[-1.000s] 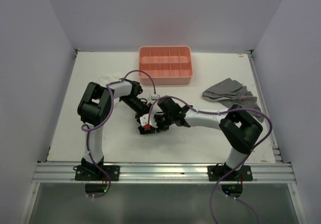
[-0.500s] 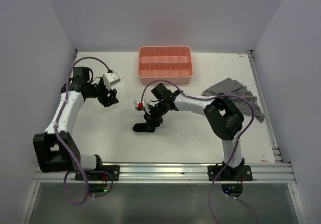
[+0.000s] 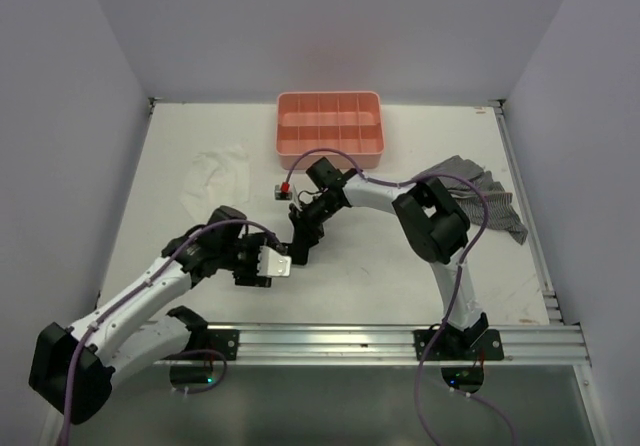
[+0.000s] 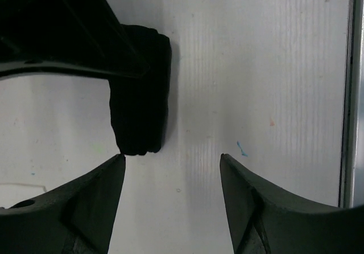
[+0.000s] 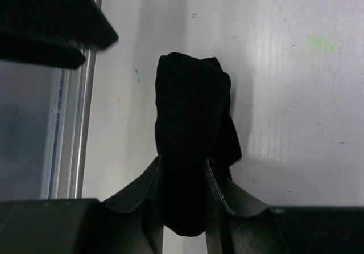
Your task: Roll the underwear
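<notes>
The underwear is a tight black bundle on the white table. My right gripper is shut on its near end, with the fabric bulging out past the fingertips. In the top view the right gripper reaches down to the underwear at the table's front middle. My left gripper stands open just short of the underwear, with bare table between its fingers. Its left fingertip nearly touches the bundle's end. In the top view the left gripper sits right beside the bundle.
A pink tray with compartments stands at the back middle. A thin white cloth lies at the back left and a grey checked cloth at the right. A metal rail runs along the table's near edge.
My left arm has swung from the far left down to the front middle, beside the bundle, and its jaws have opened wider. The right gripper has kept its hold on the underwear.
</notes>
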You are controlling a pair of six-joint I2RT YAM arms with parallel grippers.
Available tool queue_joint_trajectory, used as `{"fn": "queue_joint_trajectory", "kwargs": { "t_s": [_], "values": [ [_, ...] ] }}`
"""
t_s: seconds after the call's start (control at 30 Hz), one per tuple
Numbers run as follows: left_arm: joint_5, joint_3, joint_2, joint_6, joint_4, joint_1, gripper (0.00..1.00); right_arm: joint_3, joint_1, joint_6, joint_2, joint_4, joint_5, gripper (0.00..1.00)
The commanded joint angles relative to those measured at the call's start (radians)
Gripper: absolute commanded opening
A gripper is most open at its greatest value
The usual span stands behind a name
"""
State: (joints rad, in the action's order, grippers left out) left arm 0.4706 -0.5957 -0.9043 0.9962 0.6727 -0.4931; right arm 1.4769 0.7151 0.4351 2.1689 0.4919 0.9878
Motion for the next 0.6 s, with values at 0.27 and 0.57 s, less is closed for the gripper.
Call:
{"fn": "queue_joint_trajectory", "kwargs": {
  "t_s": [0.27, 0.57],
  "values": [
    [-0.262, 0.023, -0.261, -0.123, -0.436, -0.216, 0.70, -0.064, 0.015, -0.032, 0.069, 0.082, -0.115, 0.00],
    [-0.257, 0.048, -0.395, -0.097, -0.518, -0.236, 0.66, -0.047, 0.017, -0.033, 0.100, 0.091, -0.071, 0.00]
  ]
}}
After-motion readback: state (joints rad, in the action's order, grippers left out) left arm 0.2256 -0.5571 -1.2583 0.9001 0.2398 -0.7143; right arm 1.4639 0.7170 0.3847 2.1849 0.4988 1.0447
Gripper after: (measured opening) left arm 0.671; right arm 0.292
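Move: The rolled black underwear lies some 9 cm to the right of the open left hand, about 5 cm farther ahead and roughly 6 cm lower. The right hand already has it between its fingers, the roll's middle some 2 cm to the left of that hand and 1 cm back. From the left hand, the white cloth lies about 22 cm ahead and 13 cm left, the pink box roughly 38 cm ahead and 16 cm right. The left hand comes down about 5 cm while going some 5 cm to the right, first mostly rightward and then forward by about 4 cm as well, its wrist tilting less than 10 degrees and its fingers staying well open, so that they come in on either side of the rolled underwear just beside the right gripper. The right hand keeps its pinch on the underwear and all but holds its place, easing back only about 1 cm with a slight tilt. ##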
